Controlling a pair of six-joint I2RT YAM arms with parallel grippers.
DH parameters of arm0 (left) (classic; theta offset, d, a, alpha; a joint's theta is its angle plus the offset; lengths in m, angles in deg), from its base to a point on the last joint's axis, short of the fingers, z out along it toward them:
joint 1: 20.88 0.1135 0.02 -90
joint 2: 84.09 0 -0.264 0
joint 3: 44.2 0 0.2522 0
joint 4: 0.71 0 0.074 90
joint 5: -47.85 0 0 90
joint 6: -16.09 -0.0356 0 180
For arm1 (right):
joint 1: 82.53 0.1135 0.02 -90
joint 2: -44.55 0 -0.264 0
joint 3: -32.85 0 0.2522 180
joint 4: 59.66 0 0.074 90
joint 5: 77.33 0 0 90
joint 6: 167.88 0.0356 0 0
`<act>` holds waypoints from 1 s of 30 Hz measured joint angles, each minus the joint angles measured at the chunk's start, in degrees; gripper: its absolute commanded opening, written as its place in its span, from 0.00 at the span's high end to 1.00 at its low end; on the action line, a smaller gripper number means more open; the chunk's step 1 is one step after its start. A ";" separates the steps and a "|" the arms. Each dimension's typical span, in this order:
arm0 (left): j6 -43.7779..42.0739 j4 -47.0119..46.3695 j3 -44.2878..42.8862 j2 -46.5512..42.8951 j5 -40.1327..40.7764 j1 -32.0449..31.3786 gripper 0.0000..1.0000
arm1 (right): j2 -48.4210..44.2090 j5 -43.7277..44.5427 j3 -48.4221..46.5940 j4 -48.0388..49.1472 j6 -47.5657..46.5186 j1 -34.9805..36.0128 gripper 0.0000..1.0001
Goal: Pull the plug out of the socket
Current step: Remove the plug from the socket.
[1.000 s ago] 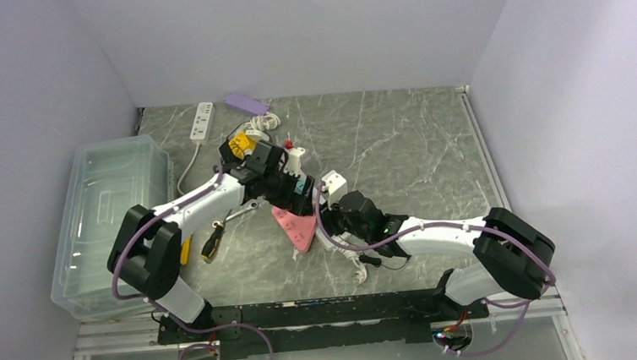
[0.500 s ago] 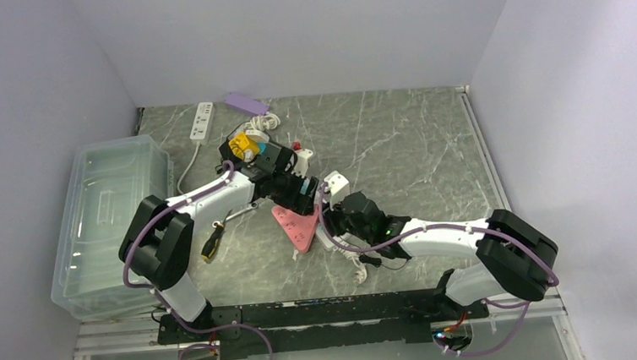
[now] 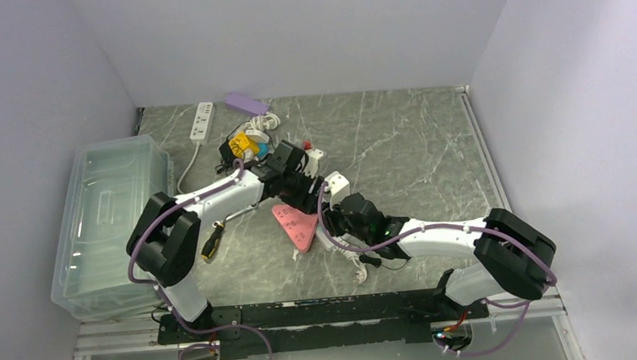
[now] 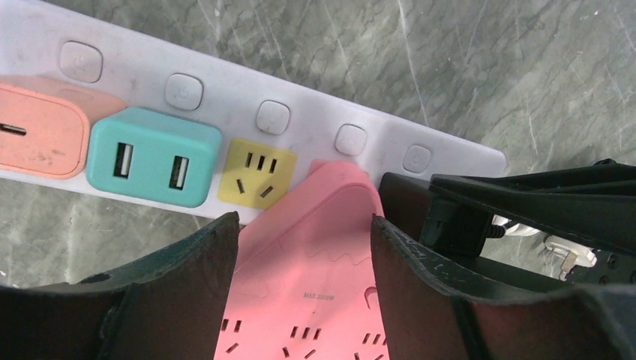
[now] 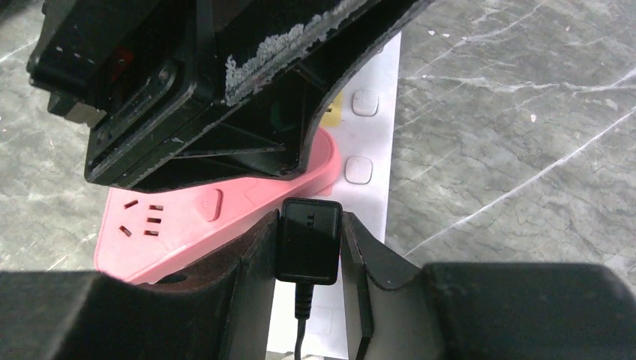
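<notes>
A black plug [image 5: 310, 240] with a thin cord stands on a white power strip [image 5: 373, 135], right beside the rounded tip of a pink triangular socket block [image 5: 172, 214]. My right gripper [image 5: 310, 217] is shut on the plug, one finger pressed flat against each side. My left gripper [image 4: 304, 221] is open and straddles the narrow end of the pink block [image 4: 315, 277], which widens beneath its fingers. From above, both grippers meet over the pink block [image 3: 297, 225], the left gripper [image 3: 303, 185] just behind the right gripper [image 3: 334, 208]. The plug's pins are hidden.
The white strip [image 4: 225, 97] carries an orange adapter [image 4: 37, 127], a teal USB adapter [image 4: 150, 154] and a yellow one [image 4: 259, 172]. A clear plastic bin [image 3: 110, 220] lines the left edge. A screwdriver [image 3: 212, 238], another strip [image 3: 202, 120] and a purple object [image 3: 246, 102] lie nearby.
My left arm has swung right and stretched out over the pink block's tip, its jaws narrowing. My right jaws have closed in on the plug.
</notes>
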 measured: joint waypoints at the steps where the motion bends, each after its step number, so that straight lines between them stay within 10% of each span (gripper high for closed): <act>1: -0.02 0.04 -0.26 0.20 0.11 -0.31 0.34 | 0.00 0.11 0.00 0.00 0.20 0.02 0.65; 30: 0.50 -1.36 0.11 -0.15 4.70 -4.07 0.54 | 0.00 0.24 0.02 -0.20 3.63 -0.96 0.94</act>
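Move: My right hand already holds the black plug, its middle about 1 cm below the finger pads. My open left hand straddles the tip of the pink triangle socket, whose middle lies some 3 cm back, 4 cm left and 2 cm lower. From my left hand, the black plug stands roughly 4 cm back and 4 cm right, 1 cm lower; the teal charger, 6 cm ahead, 2 cm left, 3 cm down. The pink socket is about 7 cm left, 1 cm ahead and 2 cm below my right hand. I ease my left hand about 1.5 cm to the right and slightly back, along the pink socket towards its narrow tip by the white strip, while closing the fingers until they pinch its two sides. My right hand keeps its grip on the black plug, staying almost in place with a wrist turn of only some 5 degrees. ##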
